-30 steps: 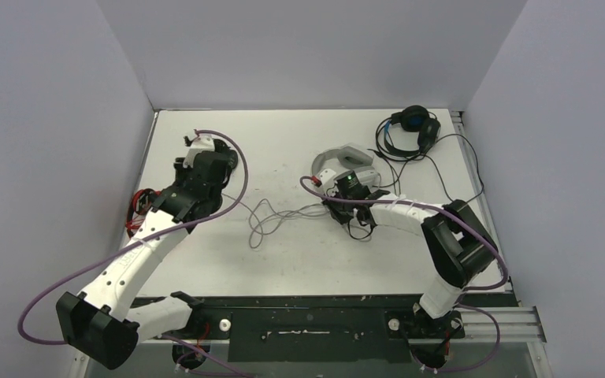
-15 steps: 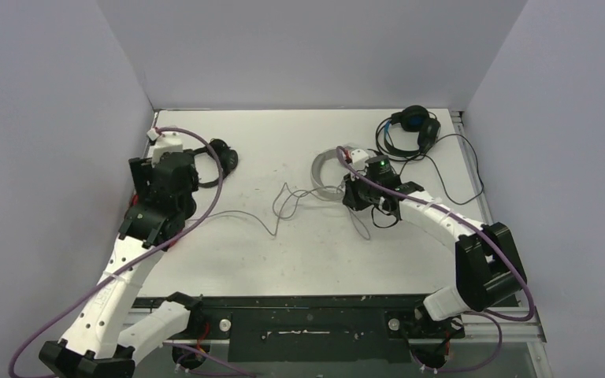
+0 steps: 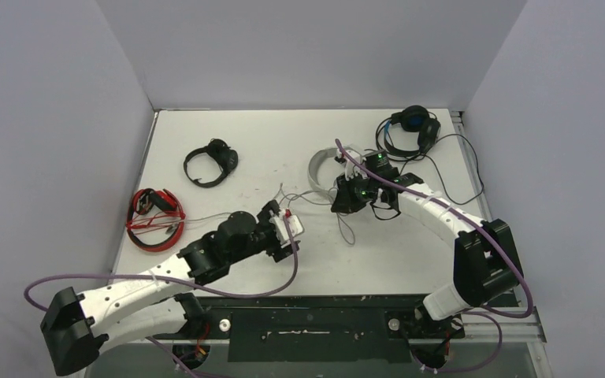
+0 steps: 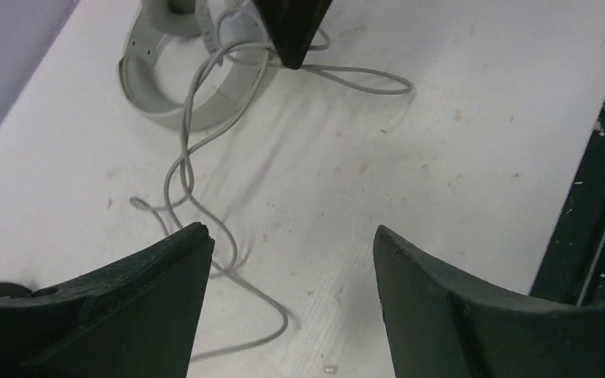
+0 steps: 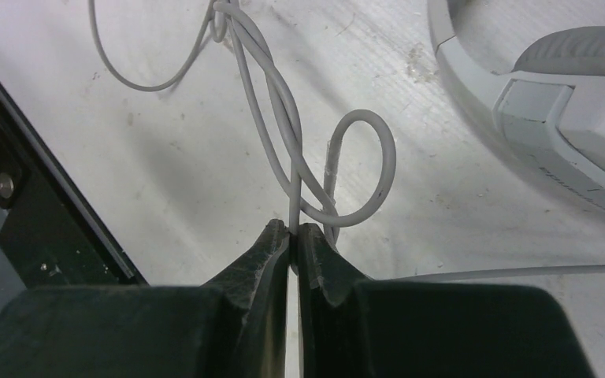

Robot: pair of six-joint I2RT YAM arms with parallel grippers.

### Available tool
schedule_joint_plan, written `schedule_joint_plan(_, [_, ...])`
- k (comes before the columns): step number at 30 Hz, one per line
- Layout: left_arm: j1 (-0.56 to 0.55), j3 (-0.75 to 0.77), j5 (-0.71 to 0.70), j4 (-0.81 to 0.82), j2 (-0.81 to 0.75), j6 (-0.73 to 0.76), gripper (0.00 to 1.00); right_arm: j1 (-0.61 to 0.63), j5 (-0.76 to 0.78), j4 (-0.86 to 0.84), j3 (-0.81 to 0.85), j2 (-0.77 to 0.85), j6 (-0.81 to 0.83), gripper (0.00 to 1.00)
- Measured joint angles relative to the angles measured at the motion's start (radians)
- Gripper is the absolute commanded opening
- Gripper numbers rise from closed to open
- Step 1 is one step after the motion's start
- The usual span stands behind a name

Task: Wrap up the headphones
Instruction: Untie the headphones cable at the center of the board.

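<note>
The white-grey headset lies at mid-table, its thin grey cable trailing left and towards the front. My right gripper is just in front of the headset and is shut on a looped bunch of this cable; the headset's band shows at the upper right of the right wrist view. My left gripper is open and empty above the table, with loose cable beside its left finger. The black-and-blue headset, the small black headset and the red-and-black headset lie apart.
The black-and-blue headset's dark cable sprawls along the table's right side, near my right arm. The black front rail runs along the near edge, and it also shows at the right of the left wrist view. Grey walls close in three sides.
My left arm has swung from the far left, near the small black headset, to the front middle by the grey cable. My right gripper has shifted slightly left and the cable has bunched closer to it.
</note>
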State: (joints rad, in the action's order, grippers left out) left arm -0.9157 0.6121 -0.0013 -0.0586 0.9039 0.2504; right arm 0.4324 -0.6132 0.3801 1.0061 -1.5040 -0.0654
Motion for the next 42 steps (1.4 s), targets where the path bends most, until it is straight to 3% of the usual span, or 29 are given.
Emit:
schedule_joint_plan(8, [-0.039, -0.035, 0.008, 0.294, 0.205, 0.338, 0.7, -0.001, -0.072, 0.032, 0.014, 0.0, 0.002, 0.0])
schedule_joint_plan(12, [-0.039, -0.053, 0.016, 0.462, 0.283, 0.458, 0.58, -0.004, -0.093, 0.041, 0.014, 0.0, 0.003, 0.0])
schedule_joint_plan(14, [-0.039, -0.056, 0.025, 0.543, 0.339, 0.504, 0.46, -0.008, -0.101, 0.042, 0.014, 0.0, 0.004, 0.0])
schedule_joint_plan(17, [-0.039, -0.061, 0.044, 0.623, 0.411, 0.547, 0.46, -0.01, -0.111, 0.042, 0.014, 0.0, 0.004, 0.0])
schedule_joint_plan(34, [0.031, -0.043, 0.238, 0.691, 0.576, 0.542, 0.43, -0.021, -0.143, 0.044, 0.021, 0.0, 0.003, 0.0])
schedule_joint_plan(42, [0.06, 0.001, 0.253, 0.709, 0.661, 0.542, 0.47, -0.026, -0.163, 0.042, 0.021, 0.0, 0.003, 0.0])
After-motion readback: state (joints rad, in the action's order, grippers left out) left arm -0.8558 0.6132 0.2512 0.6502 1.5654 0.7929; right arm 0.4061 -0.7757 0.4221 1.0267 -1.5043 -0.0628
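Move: The grey cable's twisted bundle, held just beside the right fingertips, lies about 7 cm ahead of the left hand, 10 cm to its right and 7 cm lower. From the shut right fingers that stretch is only about 3 cm to the left and 2 cm lower, level fore-and-aft. The white headphones lie on the board some 14 cm ahead of the right hand, 2 cm to its right and 10 cm below. The right hand keeps its pinch on the grey cable, easing back about 1.5 cm and rising as much, while the open left fingers come right up to the twisted bundle beside it; contact can't be made out. The left hand travels about 9 cm right and 7 cm forward, then mostly down at the end, rolling some 30 degrees clockwise as seen from behind it, its fingers narrowing but staying apart. ##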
